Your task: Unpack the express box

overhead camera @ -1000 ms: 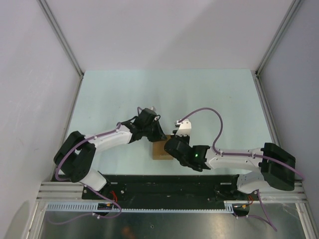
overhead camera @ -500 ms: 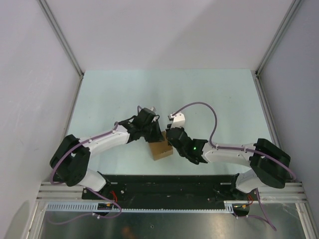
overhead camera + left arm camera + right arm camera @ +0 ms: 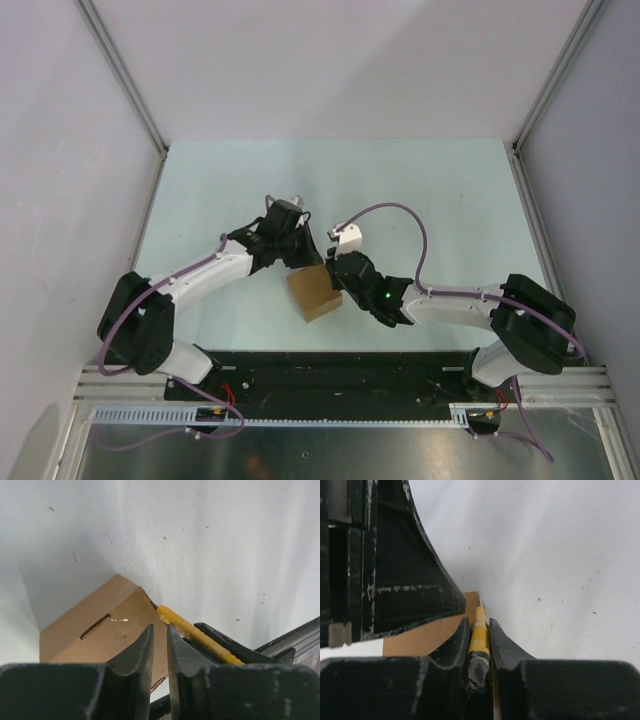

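The express box (image 3: 312, 293), a small plain brown cardboard cube, sits on the table between the two arms. It also shows in the left wrist view as the express box (image 3: 97, 630) with a slot in its top face. My left gripper (image 3: 302, 261) hovers at the box's far edge. Its fingers (image 3: 142, 650) stand a narrow slit apart with nothing between them. My right gripper (image 3: 334, 276) is shut on a yellow-and-black utility knife (image 3: 479, 635). The knife's tip lies along the box's right upper edge (image 3: 172, 617).
The pale table (image 3: 420, 200) stretches away behind the arms, with white walls and metal posts on both sides. A black base rail (image 3: 330, 375) runs along the near edge. The right arm's purple cable (image 3: 400, 215) loops above the table.
The box has slid a little left and turned, showing more of its top. Both grippers moved left with it. The left fingers parted slightly.
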{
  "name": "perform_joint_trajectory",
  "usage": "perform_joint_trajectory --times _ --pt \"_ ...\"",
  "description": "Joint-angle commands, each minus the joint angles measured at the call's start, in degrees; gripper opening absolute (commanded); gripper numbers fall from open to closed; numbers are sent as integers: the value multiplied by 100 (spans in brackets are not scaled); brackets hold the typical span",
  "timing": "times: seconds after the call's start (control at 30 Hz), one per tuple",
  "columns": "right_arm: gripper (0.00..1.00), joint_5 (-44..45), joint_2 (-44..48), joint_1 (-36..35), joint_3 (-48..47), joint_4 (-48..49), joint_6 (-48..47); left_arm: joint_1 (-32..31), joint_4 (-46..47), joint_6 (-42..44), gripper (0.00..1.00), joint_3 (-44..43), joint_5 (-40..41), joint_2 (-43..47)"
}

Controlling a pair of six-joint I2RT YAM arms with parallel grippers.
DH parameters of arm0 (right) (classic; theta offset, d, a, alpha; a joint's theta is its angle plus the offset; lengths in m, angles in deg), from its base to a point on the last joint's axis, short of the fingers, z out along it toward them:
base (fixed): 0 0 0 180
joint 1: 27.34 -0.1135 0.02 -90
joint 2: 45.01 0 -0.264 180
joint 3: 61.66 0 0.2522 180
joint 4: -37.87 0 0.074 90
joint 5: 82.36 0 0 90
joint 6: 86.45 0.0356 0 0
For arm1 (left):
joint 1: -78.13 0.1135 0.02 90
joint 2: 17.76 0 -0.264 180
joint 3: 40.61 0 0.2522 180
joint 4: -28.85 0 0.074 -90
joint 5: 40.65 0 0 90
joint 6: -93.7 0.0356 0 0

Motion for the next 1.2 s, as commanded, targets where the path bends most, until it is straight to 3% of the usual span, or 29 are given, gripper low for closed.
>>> perform_joint_trajectory --times 0.0,0.47,0.7,1.17 --pt "0 -77 -102 -34 -166 239 -59 70 14 199 20 -305 217 -135" --pt "0 -78 -102 -121 -122 230 -50 114 6 121 11 -296 305 -785" --pt "0 116 -23 -288 -87 222 -287 105 -223 -450 1 -173 235 -1119" --pt "0 599 311 -701 -34 -244 -200 96 -513 -855 0 196 393 -1199"
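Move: The express box's middle lies about 4 cm back and 1 cm left of the left hand, some 6 cm below, so its far right corner is almost under the fingers. The yellow knife, held in the right gripper along the box's right edge, is about 3 cm right of the left hand, 1 cm back and 2 cm lower. From the right hand, the box's middle is about 5 cm left, 2 cm back and 7 cm below. Down some 3.5 cm goes the left hand, after easing about 1 cm forward, onto the top of the box by its far right corner, shutting its slightly open fingers fully and pressing the tips there. The right hand at first holds the knife still at the right edge, then draws it back little more than 1 cm with a slight upward tilt, keeping its grip. ##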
